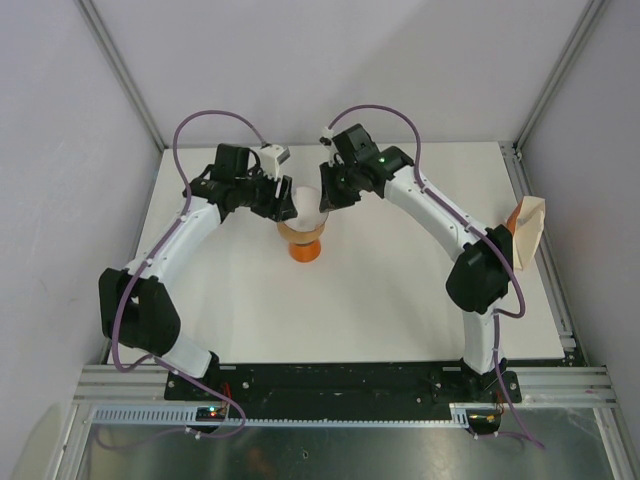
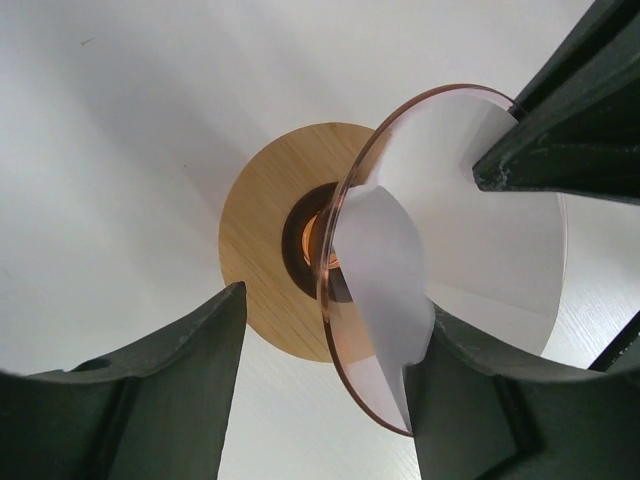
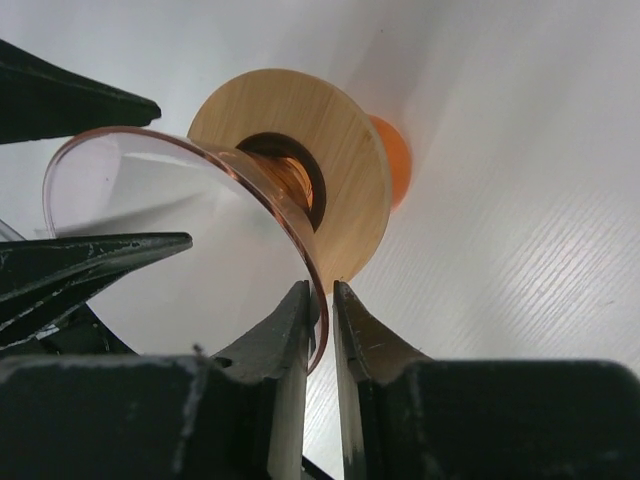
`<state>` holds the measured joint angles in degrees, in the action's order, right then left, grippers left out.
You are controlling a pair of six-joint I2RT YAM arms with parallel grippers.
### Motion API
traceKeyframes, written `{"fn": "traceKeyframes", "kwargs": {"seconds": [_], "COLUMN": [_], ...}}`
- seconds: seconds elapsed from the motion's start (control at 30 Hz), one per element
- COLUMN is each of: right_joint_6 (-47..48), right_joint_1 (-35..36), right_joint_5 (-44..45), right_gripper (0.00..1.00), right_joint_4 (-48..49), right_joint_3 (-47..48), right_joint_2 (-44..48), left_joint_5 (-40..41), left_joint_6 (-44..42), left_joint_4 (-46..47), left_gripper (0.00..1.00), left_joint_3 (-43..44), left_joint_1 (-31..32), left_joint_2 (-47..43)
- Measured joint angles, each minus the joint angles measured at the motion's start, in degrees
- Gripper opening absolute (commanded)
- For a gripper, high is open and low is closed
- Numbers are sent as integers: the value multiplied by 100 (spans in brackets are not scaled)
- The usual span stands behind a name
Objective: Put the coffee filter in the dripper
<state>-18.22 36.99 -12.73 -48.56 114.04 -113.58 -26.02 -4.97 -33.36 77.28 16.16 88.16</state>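
The dripper [image 1: 303,210], a clear pinkish funnel, sits in the tan ring of the orange stand [image 1: 305,248] at the table's middle back. The white coffee filter [image 2: 385,265] lies inside the dripper [image 2: 325,300], with one folded flap curling toward the rim. My left gripper [image 2: 335,305] is open around the dripper's near rim, and its right finger [image 2: 470,400] touches the filter's edge. My right gripper [image 3: 322,292] is shut on the dripper's rim [image 3: 305,255] from the other side. In the top view, the left gripper [image 1: 284,204] and right gripper [image 1: 326,197] flank the dripper.
The stand's tan wooden ring [image 3: 345,150] and orange base [image 3: 397,160] lie under the dripper. A cream folded paper piece [image 1: 528,230] leans at the table's right edge. Grey walls and metal rails enclose the white table [image 1: 250,300].
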Motion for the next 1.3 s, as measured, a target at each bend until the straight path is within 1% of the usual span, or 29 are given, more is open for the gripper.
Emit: {"fn": "traceKeyframes", "kwargs": {"seconds": [0.1, 0.5, 0.7, 0.77, 0.9, 1.2, 1.27, 1.3], "right_joint_6": [13, 42, 55, 72, 96, 146, 173, 190], "right_joint_1": [17, 68, 68, 70, 79, 120, 122, 122], "right_joint_5": [4, 37, 42, 42, 44, 122, 131, 133], "right_gripper": [24, 30, 36, 38, 43, 46, 48, 52], "right_joint_4": [-107, -304, -332, -343, -343, -337, -332, -332], "right_joint_3": [24, 264, 273, 273, 293, 407, 407, 407], "right_joint_2": [-17, -33, -33, -33, -33, -33, -20, -4], "left_joint_5": [50, 212, 238, 243, 238, 203, 201, 203], "left_joint_6": [-2, -17, -24, -50, -70, -107, -107, -109], "left_joint_4": [-15, -63, -68, -68, -72, -90, -96, -109], "left_gripper": [67, 67, 69, 72, 80, 90, 92, 93], "left_joint_3": [9, 96, 98, 98, 129, 203, 221, 234], "left_joint_1": [0, -7, -31, -33, -39, -44, -44, -44], "left_joint_2": [0, -20, -68, -81, -107, -199, -216, -227]}}
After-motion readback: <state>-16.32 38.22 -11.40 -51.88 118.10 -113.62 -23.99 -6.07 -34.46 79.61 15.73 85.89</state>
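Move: The filter sits in the dripper between the hands: its middle is about 4 cm to the left hand's right, 1 cm ahead and 4 cm below. From the right hand, it is about 4 cm left, level fore and aft, 4 cm below. The wooden collar is straight under the filter, roughly 8 cm below both hands, with the orange carafe's body some 13 cm below them. Both grippers open wider and rise from the dripper's rim, the left about 3 cm, the right some 2. ##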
